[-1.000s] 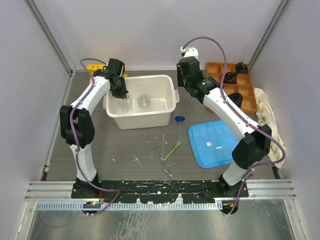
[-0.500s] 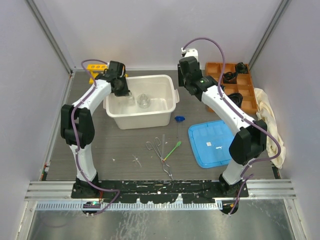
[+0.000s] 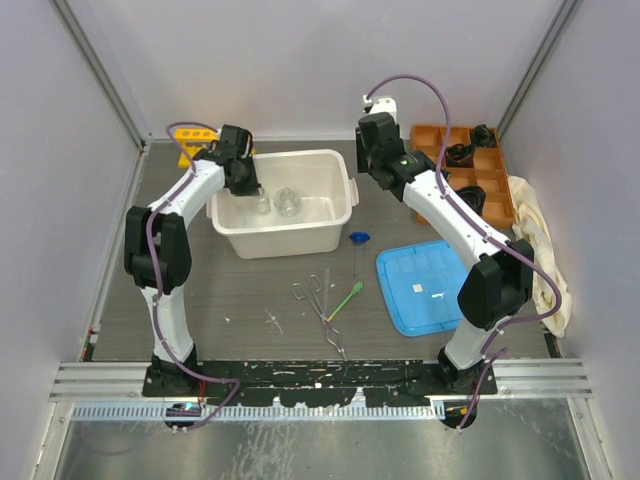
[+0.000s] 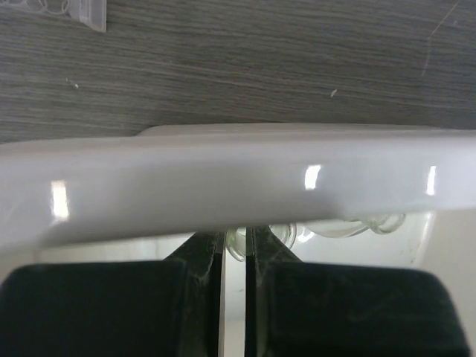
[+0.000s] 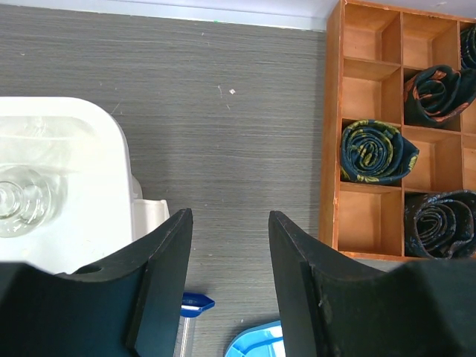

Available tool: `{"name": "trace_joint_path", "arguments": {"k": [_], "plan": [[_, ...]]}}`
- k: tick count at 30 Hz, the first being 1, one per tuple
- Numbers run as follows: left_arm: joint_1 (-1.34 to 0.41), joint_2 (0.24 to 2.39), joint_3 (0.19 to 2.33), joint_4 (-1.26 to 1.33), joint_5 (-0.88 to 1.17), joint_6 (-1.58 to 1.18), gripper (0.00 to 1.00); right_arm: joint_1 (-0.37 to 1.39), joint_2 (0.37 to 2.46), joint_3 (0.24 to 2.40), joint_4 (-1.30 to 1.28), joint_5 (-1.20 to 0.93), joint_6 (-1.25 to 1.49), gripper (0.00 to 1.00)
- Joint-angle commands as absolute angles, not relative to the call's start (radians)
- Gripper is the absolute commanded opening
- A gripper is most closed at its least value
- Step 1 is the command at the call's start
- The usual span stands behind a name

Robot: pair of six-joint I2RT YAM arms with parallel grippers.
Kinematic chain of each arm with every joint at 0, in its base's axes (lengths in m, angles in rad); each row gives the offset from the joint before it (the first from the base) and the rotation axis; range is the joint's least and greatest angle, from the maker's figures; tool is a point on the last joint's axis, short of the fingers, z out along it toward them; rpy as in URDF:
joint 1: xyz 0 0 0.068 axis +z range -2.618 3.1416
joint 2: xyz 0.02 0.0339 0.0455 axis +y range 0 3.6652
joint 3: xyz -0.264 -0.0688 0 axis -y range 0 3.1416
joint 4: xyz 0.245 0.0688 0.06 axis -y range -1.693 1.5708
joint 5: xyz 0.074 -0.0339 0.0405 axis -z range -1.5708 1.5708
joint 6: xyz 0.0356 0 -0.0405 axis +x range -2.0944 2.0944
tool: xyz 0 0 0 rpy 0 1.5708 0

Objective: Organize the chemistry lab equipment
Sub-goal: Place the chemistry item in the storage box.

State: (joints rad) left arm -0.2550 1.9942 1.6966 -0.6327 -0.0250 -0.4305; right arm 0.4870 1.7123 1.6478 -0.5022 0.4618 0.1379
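Observation:
My left gripper [image 3: 250,188] reaches down into the back left corner of a white bin [image 3: 283,240]. In the left wrist view its fingers [image 4: 202,260] stand almost together, pinching the rim of a small clear glass flask [image 4: 236,242] just behind the bin's rim [image 4: 223,186]. A second flask [image 3: 288,203] stands in the bin beside it. My right gripper [image 5: 227,216] hangs open and empty over bare table right of the bin. On the table in front lie the blue-based cylinder [image 3: 359,240], metal tongs [image 3: 318,300] and green spatula [image 3: 347,297]. The yellow rack [image 3: 186,135] sits at the back left.
A blue lid [image 3: 425,285] lies flat at the right front. An orange compartment tray [image 3: 430,135] with dark rolled items stands at the back right, a cream cloth [image 3: 535,240] beside it. A clear plastic rack's corner [image 4: 74,9] shows behind the bin.
My left arm has shifted slightly right and down into the bin, still gripping. The right arm's elbow has moved a little; its jaws stay the same width.

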Motion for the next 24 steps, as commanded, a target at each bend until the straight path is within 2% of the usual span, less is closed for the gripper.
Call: {"name": "trace_joint_path", "arguments": {"k": [1, 8, 15, 17, 24], "plan": [[-0.258, 2.023, 1.733, -0.663, -0.032, -0.410, 0.00, 0.480, 1.695, 1.700, -0.480, 0.468, 0.156, 0.51], [-0.259, 2.017, 1.694, -0.644, -0.032, -0.412, 0.01, 0.479, 1.697, 1.701, -0.484, 0.461, 0.160, 0.52], [-0.259, 2.011, 1.713, -0.652, -0.022, -0.413, 0.32, 0.477, 1.705, 1.703, -0.490, 0.453, 0.165, 0.52], [-0.259, 2.010, 1.725, -0.666, -0.020, -0.413, 0.38, 0.477, 1.706, 1.701, -0.490, 0.451, 0.168, 0.52], [-0.259, 1.944, 1.763, -0.710, -0.003, -0.421, 0.41, 0.477, 1.707, 1.697, -0.490, 0.442, 0.182, 0.51]]}}
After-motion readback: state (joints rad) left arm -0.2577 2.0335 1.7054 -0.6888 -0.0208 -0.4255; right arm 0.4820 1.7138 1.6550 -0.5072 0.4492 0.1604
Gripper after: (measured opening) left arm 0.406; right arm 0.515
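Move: The left hand still holds the small glass vessel by its top inside the storage box. The patch of box floor it is bound for lies straight below, about 1 cm to the right and 8 cm down. The glass beaker already in the box sits some 6 cm to the right of the hand, level with it, about 6 cm lower; the box's near rim is roughly 7 cm back, straight behind. From the right hand that floor patch is about 20 cm left, 1 cm ahead and 22 cm below. Keeping its pinch on the small glass vessel, the left hand lowers it about 2.5 cm towards the box floor, easing back less than a centimetre and tipping down slightly. It holds there briefly, then opens its fingers from almost shut to somewhat under half wide and lets go of the vessel, barely shifting. ##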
